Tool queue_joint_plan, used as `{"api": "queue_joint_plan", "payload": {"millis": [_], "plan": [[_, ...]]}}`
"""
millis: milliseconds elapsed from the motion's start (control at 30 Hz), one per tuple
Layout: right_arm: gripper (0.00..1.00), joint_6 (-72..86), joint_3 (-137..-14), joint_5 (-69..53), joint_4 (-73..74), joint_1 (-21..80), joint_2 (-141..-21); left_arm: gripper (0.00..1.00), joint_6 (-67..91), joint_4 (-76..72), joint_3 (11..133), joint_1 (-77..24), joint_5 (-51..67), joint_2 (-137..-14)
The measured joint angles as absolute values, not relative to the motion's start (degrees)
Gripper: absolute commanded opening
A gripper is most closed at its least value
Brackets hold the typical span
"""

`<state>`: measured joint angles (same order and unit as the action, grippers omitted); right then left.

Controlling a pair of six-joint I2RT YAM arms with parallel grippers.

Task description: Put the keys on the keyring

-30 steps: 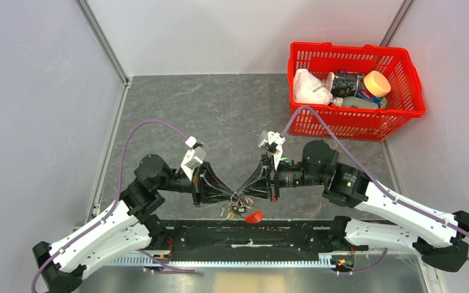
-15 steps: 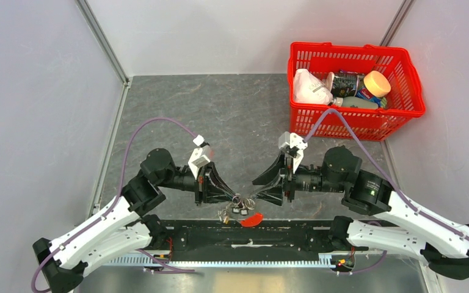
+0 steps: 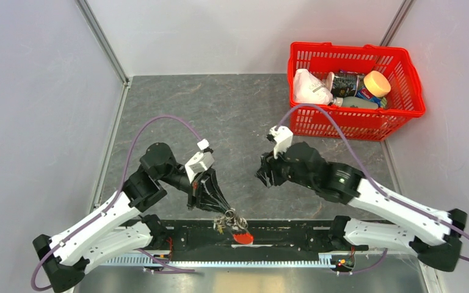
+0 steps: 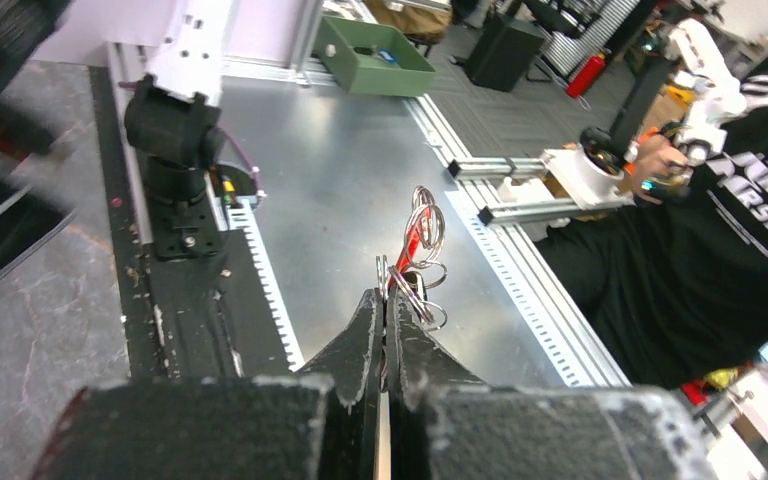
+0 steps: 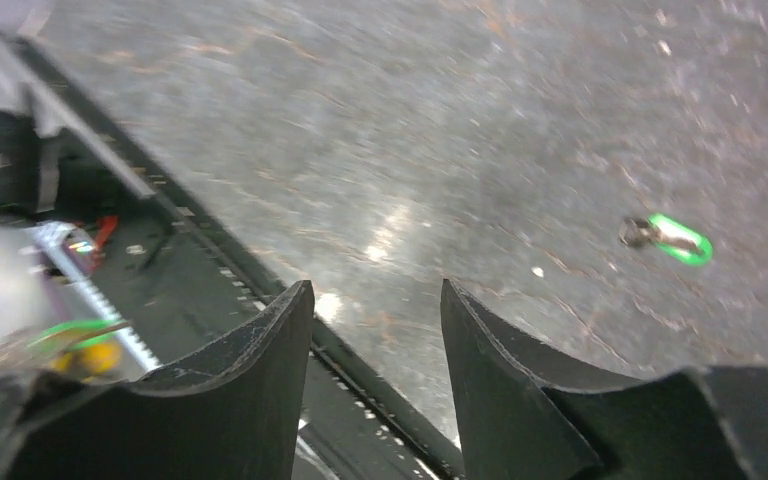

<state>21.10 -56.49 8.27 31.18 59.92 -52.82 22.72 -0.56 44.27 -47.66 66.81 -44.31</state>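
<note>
My left gripper [image 3: 225,212] is shut on the keyring [image 3: 242,237], whose red part hangs over the black rail at the near edge. Several silvery keys [image 3: 228,220] and small rings dangle bunched just below the fingertips. In the left wrist view the red strip of the keyring [image 4: 412,236] and silvery rings [image 4: 430,222] stick out past the closed left gripper [image 4: 385,296]. My right gripper [image 3: 260,174] is open and holds nothing. It hangs over the grey table. One key with a green tag [image 5: 672,239] lies flat on the table beyond the right gripper [image 5: 375,292].
A red basket [image 3: 403,113] holding a white bag, a bottle and a round lid stands at the back right. The black rail [image 3: 293,235] and a toothed metal strip run along the near edge. Grey walls close in both sides.
My right gripper let go of the key bunch, opened, and drew back and away to the right. My left gripper carried the keyring and keys nearer, over the black rail.
</note>
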Motion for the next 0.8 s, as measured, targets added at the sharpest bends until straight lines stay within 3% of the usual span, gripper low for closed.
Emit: {"api": "queue_joint_plan", "payload": {"millis": [400, 800], "plan": [[0.58, 30.37, -48.40, 11.94, 28.84, 43.55, -74.35, 0.02, 29.93, -16.95, 46.39, -52.40, 77.73, -33.98], [0.57, 42.28, -44.71, 15.84, 17.47, 40.16, -82.26, 0.02, 25.39, -10.33, 48.69, -54.19, 80.09, -33.43]]}}
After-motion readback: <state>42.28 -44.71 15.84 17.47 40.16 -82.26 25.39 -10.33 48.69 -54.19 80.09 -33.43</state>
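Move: The green-tagged key lies on the table roughly 16 cm ahead of the open right hand, 10 cm to its right and 25 cm below. The keyring with its red knife, already pinched in the left fingers, hangs some 15 cm back of the right hand, 10 cm to its left and slightly higher. From the left hand, the green-tagged key is about 28 cm ahead, 16 cm right and 31 cm down. Down and forward, bearing somewhat right, the right hand sinks about 20 cm towards the green-tagged key, its fingers tipping down as the wrist turns clockwise; it slows just short, fingers still open, nothing touched. Back, left and up, the left hand draws the keyring away, turning clockwise about 20 degrees and keeping its pinch, then holds there. ##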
